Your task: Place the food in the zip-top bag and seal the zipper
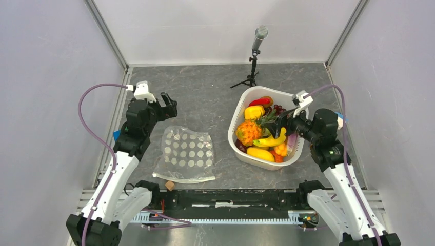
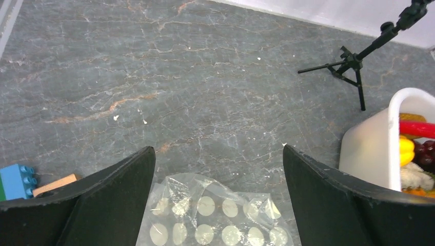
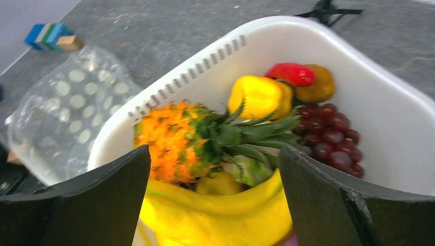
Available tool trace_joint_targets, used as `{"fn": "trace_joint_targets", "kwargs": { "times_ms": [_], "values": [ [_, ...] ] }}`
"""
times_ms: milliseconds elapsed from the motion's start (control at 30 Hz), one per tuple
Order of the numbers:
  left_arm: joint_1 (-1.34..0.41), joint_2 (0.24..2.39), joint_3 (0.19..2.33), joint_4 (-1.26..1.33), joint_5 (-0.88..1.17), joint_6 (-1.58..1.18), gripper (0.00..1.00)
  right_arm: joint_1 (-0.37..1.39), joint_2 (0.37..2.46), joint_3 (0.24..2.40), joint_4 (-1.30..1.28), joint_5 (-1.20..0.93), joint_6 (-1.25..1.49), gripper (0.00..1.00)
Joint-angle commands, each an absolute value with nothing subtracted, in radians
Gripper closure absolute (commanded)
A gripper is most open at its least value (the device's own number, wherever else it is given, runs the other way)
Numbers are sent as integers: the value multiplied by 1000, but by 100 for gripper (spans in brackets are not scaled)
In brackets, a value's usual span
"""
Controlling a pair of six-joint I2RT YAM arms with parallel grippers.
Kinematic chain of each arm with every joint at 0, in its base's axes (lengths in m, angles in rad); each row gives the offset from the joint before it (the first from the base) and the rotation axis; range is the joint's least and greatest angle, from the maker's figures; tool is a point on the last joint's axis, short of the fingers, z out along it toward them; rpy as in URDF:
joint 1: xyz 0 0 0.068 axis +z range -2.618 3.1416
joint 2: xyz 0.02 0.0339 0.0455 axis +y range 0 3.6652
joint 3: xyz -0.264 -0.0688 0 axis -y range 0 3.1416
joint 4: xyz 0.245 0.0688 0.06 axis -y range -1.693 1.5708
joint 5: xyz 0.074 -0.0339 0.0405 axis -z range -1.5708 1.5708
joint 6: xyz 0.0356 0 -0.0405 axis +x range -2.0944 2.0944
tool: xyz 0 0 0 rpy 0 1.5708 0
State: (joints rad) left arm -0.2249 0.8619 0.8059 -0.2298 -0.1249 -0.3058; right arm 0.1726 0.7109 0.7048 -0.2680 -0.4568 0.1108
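The clear dotted zip-top bag lies flat on the table between the arms, its white zipper strip along the near edge; it also shows in the left wrist view and the right wrist view. The food fills the white basket: pineapple, bananas, yellow pepper, grapes. My left gripper is open and empty, above the bag's far edge. My right gripper is open over the basket, its fingers either side of the bananas.
A small microphone tripod stands at the back centre. A wooden block lies by the zipper strip. Coloured blocks sit left of the bag. Grey walls close in the table.
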Motion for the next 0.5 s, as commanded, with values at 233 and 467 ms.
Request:
{"fn": "trace_joint_targets", "kwargs": {
  "times_ms": [233, 467],
  "values": [
    [-219, 825, 784, -242, 286, -406, 0, 314, 764, 641, -421, -71, 213, 2],
    [-226, 969, 756, -96, 673, -429, 0, 307, 732, 573, -441, 148, 235, 2]
  ]
}}
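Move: From the right hand, the banana in the bin lies some 15 cm below, about 3 cm back and 1 cm to the right. At about that depth, the spiky orange fruit is 10 cm to the hand's left and 1 cm ahead; the eggplant is 8 cm right and 4 cm back, the grapes 10 cm ahead and 3 cm right. From the left hand, the bag is about 25 cm below, 9 cm back and 4 cm right, the bin's middle 40 cm right and 1 cm back. Down about 10 cm into the bin goes the right hand: it first slips left and a little back, then reverses to the right as it sinks towards the banana, its wide-open fingers tipping down and turning clockwise. The left hand, also open, swings some 8 cm right and 4 cm back towards the bin, turning clockwise nearly 30 degrees. ##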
